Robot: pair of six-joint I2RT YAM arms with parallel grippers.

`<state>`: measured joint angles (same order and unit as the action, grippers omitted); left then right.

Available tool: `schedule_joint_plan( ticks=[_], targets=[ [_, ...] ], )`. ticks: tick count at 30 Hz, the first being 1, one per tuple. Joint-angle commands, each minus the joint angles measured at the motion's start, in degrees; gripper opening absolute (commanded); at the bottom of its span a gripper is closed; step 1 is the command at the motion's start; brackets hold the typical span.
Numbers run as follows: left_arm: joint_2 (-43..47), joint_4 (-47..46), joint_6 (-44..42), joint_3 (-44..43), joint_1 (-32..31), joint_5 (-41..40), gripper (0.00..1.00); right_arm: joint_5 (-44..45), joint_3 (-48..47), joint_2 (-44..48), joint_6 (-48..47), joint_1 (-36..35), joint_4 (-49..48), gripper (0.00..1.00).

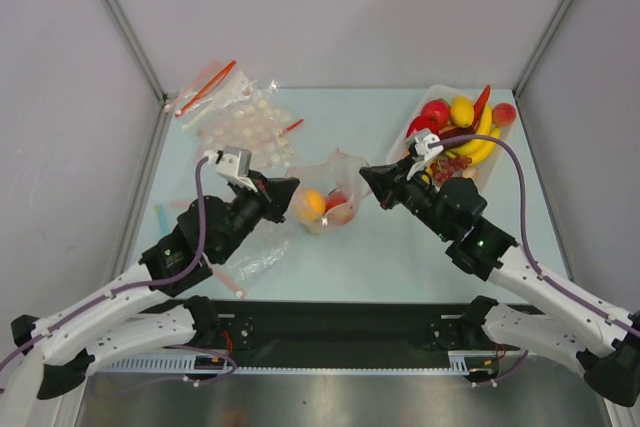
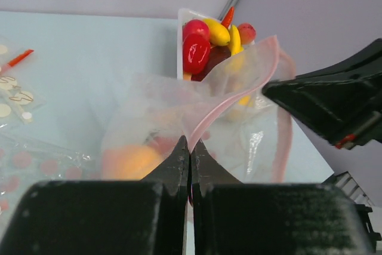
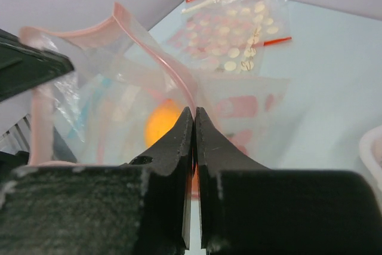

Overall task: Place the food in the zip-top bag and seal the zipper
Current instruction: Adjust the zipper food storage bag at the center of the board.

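Observation:
The clear zip-top bag (image 1: 328, 192) hangs between my two grippers at the middle of the table, its mouth up. My left gripper (image 1: 290, 197) is shut on the pink-orange zipper (image 2: 230, 100) at one end of the mouth; its fingertips (image 2: 182, 150) pinch the strip. From the other side, my right gripper (image 1: 365, 179) is shut on the same zipper (image 3: 161, 58). Inside the bag lie an orange peach (image 1: 314, 203) and a reddish piece of food (image 1: 338, 201). The peach (image 3: 161, 125) shows through the plastic just beside the left fingers. More food (image 1: 455, 122) is piled in the white tray.
The white tray (image 1: 400, 143) stands at the back right, behind my right arm. Clear bags printed with pale dots (image 1: 245, 117) lie at the back left. Another crumpled clear bag (image 1: 255, 262) lies by the left arm. Enclosure walls close both sides and the back.

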<state>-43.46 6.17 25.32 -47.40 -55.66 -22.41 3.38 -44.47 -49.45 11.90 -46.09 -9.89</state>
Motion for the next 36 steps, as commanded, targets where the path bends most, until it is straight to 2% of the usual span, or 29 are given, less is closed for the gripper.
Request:
schedule_joint_plan(
  ticks=[1, 7, 10, 12, 20, 26, 28, 31, 36],
  targets=[
    [2.1, -0.1, -1.7, -3.3, -1.9, -4.3, 0.00, -1.0, 0.0, -2.5, 0.6, -0.3, -4.6, 0.05],
    [2.6, 2.5, -4.4, -4.3, -4.3, -18.2, 0.00, 2.7, 0.5, -7.0, 1.0, -0.3, -6.6, 0.04],
    [0.8, 1.6, -5.1, -3.5, -4.4, -22.1, 0.01, 3.0, -0.2, -10.2, 0.4, 0.1, -5.9, 0.08],
    [-0.8, 1.1, -5.1, -3.5, -4.3, -22.4, 0.02, 2.7, -0.9, -11.5, 0.3, 0.2, -5.6, 0.14],
    [-10.3, 2.7, -3.0, -6.0, -3.8, -19.1, 0.02, 2.2, -1.4, -12.4, 1.4, 0.6, -5.0, 0.36],
    [-13.1, 2.0, -0.4, -5.5, 0.3, -12.7, 0.00, 3.7, -0.4, -9.7, 1.6, 1.0, -4.9, 0.55],
    [-13.3, 1.3, -0.9, -4.9, 0.7, -12.1, 0.01, 4.2, -0.1, -8.5, 1.2, 1.3, -4.8, 0.56],
    [-13.0, 0.2, -1.6, -4.5, 0.8, -11.0, 0.00, 3.9, 0.4, -7.3, 0.2, 1.6, -3.8, 0.64],
    [-12.1, -0.9, -3.3, -4.0, 0.8, -7.4, 0.00, -1.2, -2.2, -8.8, -3.7, 2.4, -0.8, 0.70]
  ],
)
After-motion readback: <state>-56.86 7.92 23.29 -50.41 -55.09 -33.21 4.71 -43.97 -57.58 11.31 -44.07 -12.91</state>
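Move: The bag's food-filled bottom sits about 4 cm ahead, 6 cm right and 14 cm below the left hand, which already pinches one side of the rim. From the right hand, shut on the other side, it is about 3 cm ahead, 9 cm left and 14 cm down. The food bin's middle lies roughly 17 cm ahead, 25 cm right and 15 cm below the right hand; the patterned bag is some 18 cm ahead, 15 cm left and 17 cm below the left. Right hand dips 7 cm, also forward, opens off the rim, rises; left, still pinching, ends 5 cm lower and forward. ##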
